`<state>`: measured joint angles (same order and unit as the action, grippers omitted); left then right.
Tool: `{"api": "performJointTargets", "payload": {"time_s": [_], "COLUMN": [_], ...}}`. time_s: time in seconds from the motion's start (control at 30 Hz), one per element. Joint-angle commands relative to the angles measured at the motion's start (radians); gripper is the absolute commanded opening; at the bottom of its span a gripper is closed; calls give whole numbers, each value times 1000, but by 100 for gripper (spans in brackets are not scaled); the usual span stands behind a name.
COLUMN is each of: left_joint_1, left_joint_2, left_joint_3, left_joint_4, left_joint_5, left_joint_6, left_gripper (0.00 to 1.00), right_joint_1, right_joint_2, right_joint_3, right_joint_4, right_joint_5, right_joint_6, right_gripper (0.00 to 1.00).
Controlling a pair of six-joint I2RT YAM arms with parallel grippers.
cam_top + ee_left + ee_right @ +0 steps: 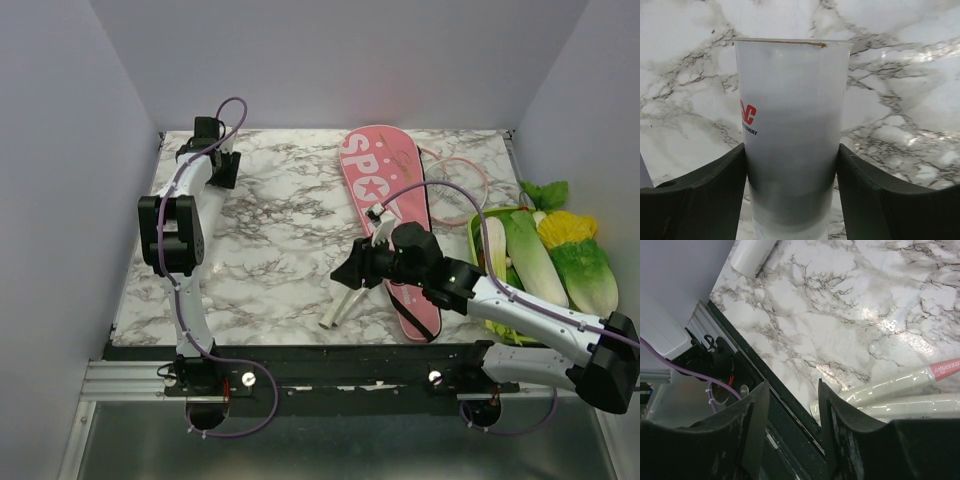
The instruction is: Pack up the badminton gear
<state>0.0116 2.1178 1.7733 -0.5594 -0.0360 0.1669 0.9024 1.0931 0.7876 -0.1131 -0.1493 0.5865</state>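
Observation:
The long pink bag point(385, 195) with white "SPORT" lettering lies flat at the centre-right of the marble table. Two white-wrapped racket handles point(340, 305) lie left of its near end; they also show in the right wrist view point(890, 390). A thin pink loop point(462, 178) lies beside the bag's far right. My right gripper point(345, 272) point(792, 385) is open and empty, well above the table beside the handle ends. My left gripper point(215, 160) point(790, 150) is at the far-left corner, shut on the white cylindrical tube point(790, 110) with red lettering.
A green tray point(475, 235) of green and yellow toy vegetables point(560, 255) sits at the right edge, under my right arm. The black rail point(785, 410) of the table's near edge lies right below the right fingers. Walls close in on the left, back and right.

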Motion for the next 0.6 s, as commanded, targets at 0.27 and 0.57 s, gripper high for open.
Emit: {"api": "performJointTargets", "payload": {"time_s": [0.27,0.57], "left_joint_1": [90,47], "left_joint_2": [-57,-310], "left_joint_3": [32,-104], "left_joint_4": [59,179], "left_joint_5": [-61,-51], "left_joint_6": [16,-55], "left_gripper": [99,99], "right_joint_1": [4,3], "right_joint_2": [102,119], "right_joint_3": [-1,41], "right_joint_4": [76,26], "right_joint_5": [-68,63], "right_joint_6": [9,-11], "right_gripper": [70,72]}}
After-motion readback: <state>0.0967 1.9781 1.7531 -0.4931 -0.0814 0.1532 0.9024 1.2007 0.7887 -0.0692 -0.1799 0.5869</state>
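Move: My left hand holds the white shuttle tube near its far end, with the tube's middle some 12 cm back. Its bed is a strip of bare table about 6 cm left and 5 cm down; the table's left edge is roughly 16 cm left. Below my right hand by about 16 cm lie the racket handles, some 4 cm ahead and 1 cm right, and the pink racket bag, about 21 cm ahead and 12 cm right. I carry the tube with my left hand about 6 cm left, sinking some 2 cm to the table beside its left edge, open my fingers wide as that leftward sweep ends, then lift straight up about 9 cm clear of it, the fingers tipping some 10 degrees up. My right hand eases down nearly 3 cm towards the racket handles, opening wider but touching nothing. ##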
